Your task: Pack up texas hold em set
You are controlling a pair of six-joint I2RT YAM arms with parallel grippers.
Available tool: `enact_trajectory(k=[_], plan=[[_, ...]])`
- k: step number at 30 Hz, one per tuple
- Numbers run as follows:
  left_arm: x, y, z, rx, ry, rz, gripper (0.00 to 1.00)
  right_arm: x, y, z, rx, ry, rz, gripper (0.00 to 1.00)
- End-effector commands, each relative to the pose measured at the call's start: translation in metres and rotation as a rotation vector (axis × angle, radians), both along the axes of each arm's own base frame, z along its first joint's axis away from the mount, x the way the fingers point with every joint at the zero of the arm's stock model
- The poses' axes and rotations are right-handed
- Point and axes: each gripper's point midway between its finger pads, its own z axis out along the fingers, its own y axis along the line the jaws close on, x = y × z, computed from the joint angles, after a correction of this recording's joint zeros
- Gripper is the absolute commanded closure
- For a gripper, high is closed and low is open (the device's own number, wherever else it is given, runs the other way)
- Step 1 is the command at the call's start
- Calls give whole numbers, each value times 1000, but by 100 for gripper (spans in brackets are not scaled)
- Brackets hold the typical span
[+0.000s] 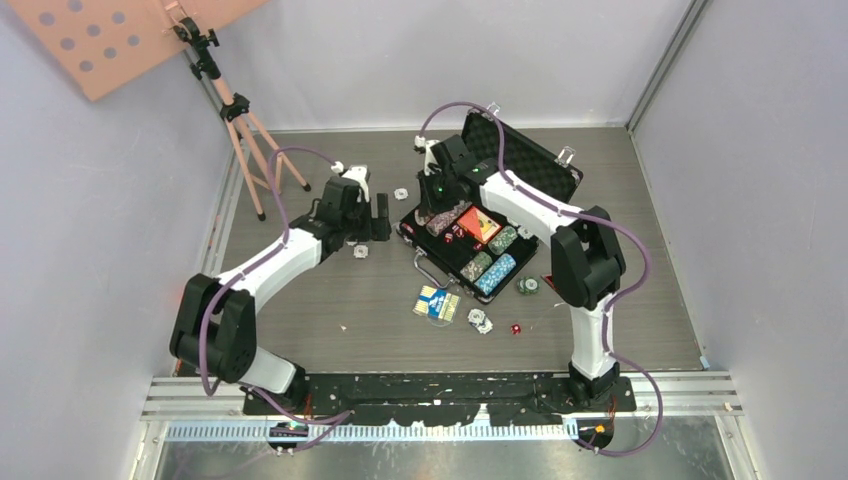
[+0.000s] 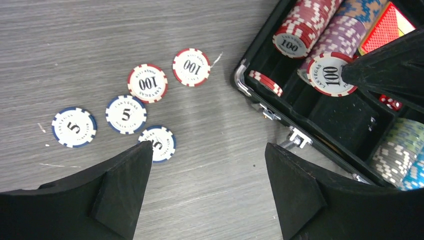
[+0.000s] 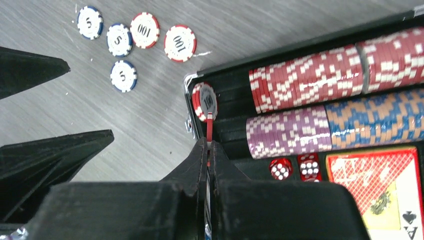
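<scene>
The black briefcase (image 1: 528, 157) lies open, with rows of poker chips (image 3: 310, 80), red dice (image 3: 280, 168) and a red card deck (image 3: 380, 185) inside. My right gripper (image 3: 209, 144) is shut on a red 100 chip (image 2: 331, 74), held edge-up over the case's empty left slot. Another red chip (image 3: 205, 101) leans in that slot. My left gripper (image 2: 207, 150) hangs open over bare table just left of the case corner (image 2: 241, 80). Beside it lie two red 100 chips (image 2: 147, 83) and three blue 5 chips (image 2: 126, 114).
A blue card deck (image 1: 438, 303), a few loose chips (image 1: 480, 320) and a red die (image 1: 516, 328) lie on the table in front of the case. A pink tripod (image 1: 240, 110) stands at the back left, and grey walls close in both sides.
</scene>
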Motion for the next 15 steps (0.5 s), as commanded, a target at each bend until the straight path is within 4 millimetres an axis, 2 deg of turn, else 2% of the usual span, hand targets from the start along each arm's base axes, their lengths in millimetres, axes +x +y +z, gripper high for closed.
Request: enact_trajectory(k=[1, 12, 15], plan=[[20, 6, 14, 44, -26, 49, 15, 30, 11, 20, -17, -126, 14, 99], [32, 10, 9, 110, -20, 50, 16, 44, 4, -22, -222, -164, 9, 99], [33, 9, 4, 119, 2, 43, 16, 47, 1, -28, -274, -183, -7, 94]])
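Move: The right hand, a red chip pinched in its fingers, has the near end of the red stack roughly 3 cm ahead and 6 cm below, with no sideways offset. The tray's corner chips lie level with the hand and 4 cm left, the purple stack 3 cm ahead and 8 cm right. The empty left hand has the 100 chip about 6 cm ahead, 1 cm left and 8 cm below; another 100 chip is 5 ahead, 5 left, and the nearest 5 chip 1 back, 5 left. Still pinching the red chip on edge, the right hand brings it up to the near end of the red stack: about 3 cm forward first, then some 4 cm down into the tray, rolling its left side down roughly 10 degrees, fingers staying shut. Meanwhile the open left hand eases about 2 cm forward towards the loose 100 chip and slows to hover over the table, touching nothing. ##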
